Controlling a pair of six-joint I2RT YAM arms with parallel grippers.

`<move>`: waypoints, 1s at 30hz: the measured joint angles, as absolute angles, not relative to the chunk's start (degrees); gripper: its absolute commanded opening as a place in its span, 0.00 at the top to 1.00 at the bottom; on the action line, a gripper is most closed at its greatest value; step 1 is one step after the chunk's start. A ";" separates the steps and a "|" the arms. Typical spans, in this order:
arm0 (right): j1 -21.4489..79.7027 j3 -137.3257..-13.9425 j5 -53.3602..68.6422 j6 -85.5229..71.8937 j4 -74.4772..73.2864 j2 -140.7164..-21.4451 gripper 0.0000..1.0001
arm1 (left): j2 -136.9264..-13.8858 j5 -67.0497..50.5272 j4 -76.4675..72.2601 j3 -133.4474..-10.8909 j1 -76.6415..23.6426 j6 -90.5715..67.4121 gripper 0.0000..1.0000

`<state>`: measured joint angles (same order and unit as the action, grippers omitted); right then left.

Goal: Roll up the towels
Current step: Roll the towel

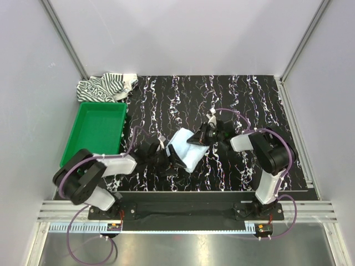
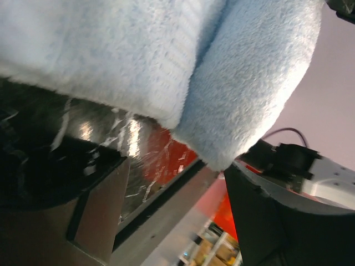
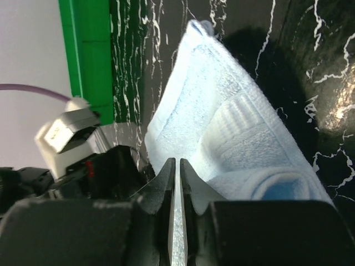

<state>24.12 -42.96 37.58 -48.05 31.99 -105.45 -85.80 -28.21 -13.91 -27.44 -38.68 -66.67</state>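
The light blue towel point(image 1: 187, 152) lies partly folded at the middle of the black marbled table, between my two grippers. My right gripper point(image 1: 197, 138) is at its far right edge; in the right wrist view its jaws point(image 3: 177, 164) are closed to a thin slit with nothing in it, over the towel point(image 3: 222, 122). My left gripper point(image 1: 172, 157) is at the towel's near left edge, open; in the left wrist view point(image 2: 177, 177) the towel's folds point(image 2: 166, 55) hang just ahead of its spread fingers. The striped towel point(image 1: 105, 86) lies crumpled at the back left corner.
A green tray point(image 1: 83, 111) stands at the left, beside the left arm; it also shows in the right wrist view point(image 3: 89, 55). White walls close in the table at the back and sides. The right arm point(image 2: 310, 172) shows behind the towel in the left wrist view.
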 measured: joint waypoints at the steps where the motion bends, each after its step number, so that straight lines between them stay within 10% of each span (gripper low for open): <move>1: 24.38 -42.96 37.12 -47.70 31.66 -105.67 0.87 | -84.12 -27.07 -11.29 -27.64 -38.68 -65.30 0.25; 12: 26.92 -44.25 35.05 -47.40 33.47 -110.56 0.89 | -67.24 -1.58 20.10 -46.87 -49.98 -43.31 0.27; 30: 27.51 -44.82 33.89 -46.72 32.67 -110.52 0.90 | -87.42 20.49 20.43 -56.99 -70.76 -10.28 0.21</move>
<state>27.51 -44.82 33.89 -46.72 32.67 -110.52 -87.42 20.49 20.43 -56.99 -70.76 -10.28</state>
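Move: My left hand, fingers already wide open, is just off the near end of the light blue towel, whose middle lies about 7 cm ahead, 4 cm to the right and 1 cm below. My right gripper is some 12 cm ahead of it and 5 cm right; the green tray lies roughly 13 cm ahead and 32 cm left. From my right hand, the towel's middle is about 4 cm back, straight below by 3 cm, and the tray about 37 cm left, nearly level. I lift my left hand about 13 cm, clear of the towel's near end, then sink it roughly 8 cm to hover open over that end, a little farther right. On the way I roll it some 80 degrees clockwise and swing its fingers forward. Meanwhile my right hand, nearly shut, lowers about 3 cm, slides slightly left and presses its fingertips down on the towel. ##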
